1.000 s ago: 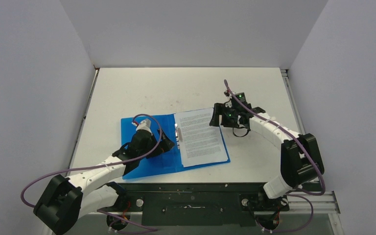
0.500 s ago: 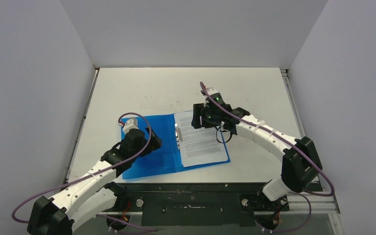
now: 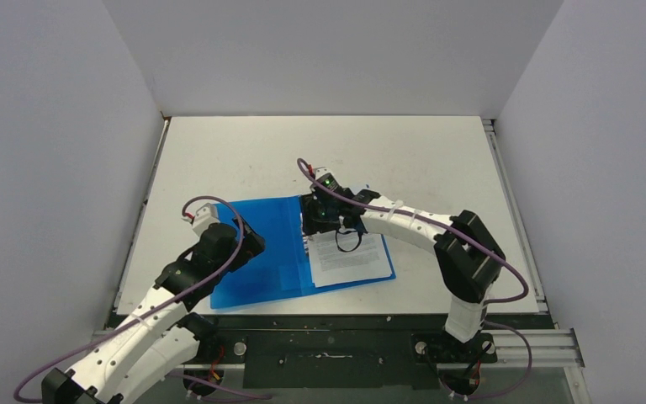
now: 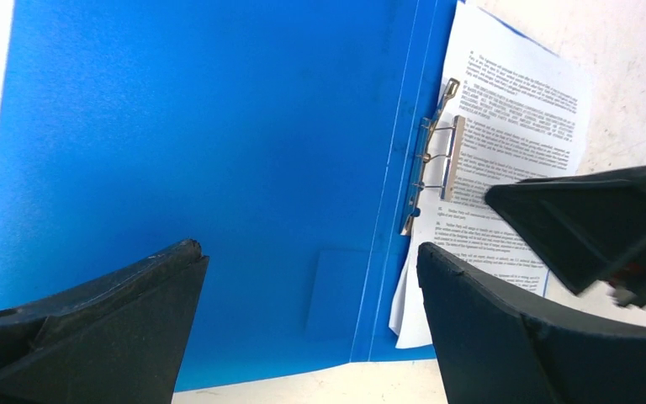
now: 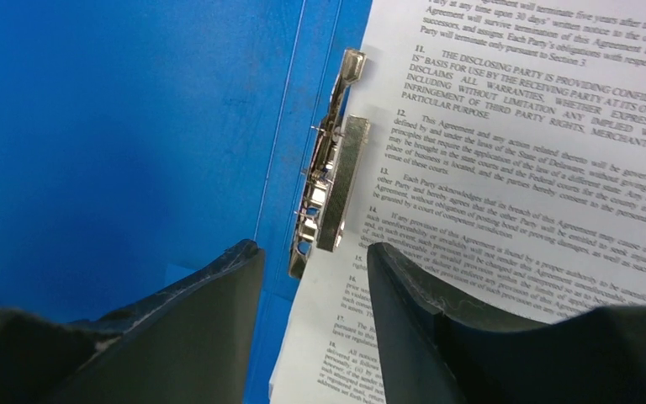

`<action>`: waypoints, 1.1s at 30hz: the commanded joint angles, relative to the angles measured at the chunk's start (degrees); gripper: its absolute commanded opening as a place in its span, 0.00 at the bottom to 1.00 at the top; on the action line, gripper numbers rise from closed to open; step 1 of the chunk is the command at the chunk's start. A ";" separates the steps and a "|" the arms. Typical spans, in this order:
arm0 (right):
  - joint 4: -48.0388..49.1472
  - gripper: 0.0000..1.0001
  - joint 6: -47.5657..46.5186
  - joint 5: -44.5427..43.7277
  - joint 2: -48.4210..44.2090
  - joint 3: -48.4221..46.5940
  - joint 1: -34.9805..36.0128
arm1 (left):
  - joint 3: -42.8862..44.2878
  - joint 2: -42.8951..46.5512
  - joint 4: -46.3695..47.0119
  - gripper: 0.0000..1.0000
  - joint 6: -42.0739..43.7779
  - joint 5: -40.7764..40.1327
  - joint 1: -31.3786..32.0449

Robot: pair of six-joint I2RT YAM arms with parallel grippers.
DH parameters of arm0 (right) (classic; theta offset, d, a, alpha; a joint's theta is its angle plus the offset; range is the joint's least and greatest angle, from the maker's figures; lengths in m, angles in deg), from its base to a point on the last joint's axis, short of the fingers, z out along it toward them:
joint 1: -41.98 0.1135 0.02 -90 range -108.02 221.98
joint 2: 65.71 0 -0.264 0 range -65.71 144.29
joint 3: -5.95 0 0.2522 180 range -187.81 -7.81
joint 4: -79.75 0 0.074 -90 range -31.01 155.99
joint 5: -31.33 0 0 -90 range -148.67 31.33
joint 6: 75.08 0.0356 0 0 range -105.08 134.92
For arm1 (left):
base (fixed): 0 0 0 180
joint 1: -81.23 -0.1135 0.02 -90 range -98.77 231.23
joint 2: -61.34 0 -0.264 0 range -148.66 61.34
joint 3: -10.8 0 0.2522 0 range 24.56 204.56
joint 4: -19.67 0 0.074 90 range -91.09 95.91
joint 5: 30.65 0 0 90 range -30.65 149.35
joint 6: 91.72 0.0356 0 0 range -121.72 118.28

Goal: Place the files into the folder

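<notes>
The blue folder [image 3: 261, 263] lies open and flat on the table. The files [image 3: 355, 257], white sheets of dense black print, rest on its right half beside the metal spine clip [image 5: 332, 189]. My right gripper [image 5: 313, 251] hangs just above the clip's lower end, one finger over the blue cover and the other over the paper, jaws partly open with nothing between them. My left gripper [image 4: 307, 252] hovers wide open above the folder's left half [image 4: 177, 151], holding nothing. In the left wrist view the clip [image 4: 433, 164] and the files [image 4: 517, 118] lie to the right.
The white table [image 3: 320, 151] is bounded by grey walls at the back and both sides. The black base rail [image 3: 328, 337] runs along the near edge. The right arm [image 3: 420, 223] stretches across the folder's right half.
The right gripper swept left from the files' right edge to the spine clip while its jaws narrowed. The left arm drew back to the left, off the folder's middle.
</notes>
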 commanded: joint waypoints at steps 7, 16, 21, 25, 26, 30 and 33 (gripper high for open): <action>2.05 0.40 1.42 -3.17 5.84 -5.29 1.31 | 8.60 8.14 -7.62 0.97 5.30 -4.11 -0.51; 1.05 0.32 0.97 -3.97 8.22 -6.85 1.39 | 11.33 14.14 -8.20 0.97 12.34 -3.60 -0.52; 0.85 0.31 1.03 -3.97 8.94 -6.94 1.45 | 11.39 15.16 -7.40 0.97 13.45 -2.43 -0.55; 0.73 0.29 0.97 -3.97 9.13 -6.77 1.54 | 11.41 14.53 -7.41 0.97 13.59 -1.83 -0.55; 0.75 0.28 0.97 -3.97 9.13 -6.71 1.55 | 11.43 14.44 -7.40 0.96 13.55 -1.64 -0.50; 0.73 0.21 0.96 -5.68 8.98 -6.17 1.54 | 10.99 14.32 -7.07 0.96 13.44 -1.19 -0.55; 0.97 0.11 0.95 -5.94 8.54 -5.68 1.54 | 10.44 14.33 -6.74 0.96 13.22 -0.85 -0.55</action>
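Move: The clip's metal bar, at the left edge of the papers, lies about 2 cm ahead, 1 cm left and 5 cm below the right hand. The lever end is some 5 cm beyond the bar and 1 cm left of it; the papers' middle is roughly 12 cm right of the bar and 1 cm nearer. From the left hand the bar is about 6 cm ahead, 13 cm right and 9 cm below. Down about 4.5 cm, easing slightly forward and left, the right hand sinks onto the clip's bar, its half-open fingers narrowing on the way until the tips come in on either side and pinch the bar. Meanwhile the left hand, wide open and empty, rises some 9 cm away from the folder, drifting left and a little back while tipping its fingers up about 15 degrees. ##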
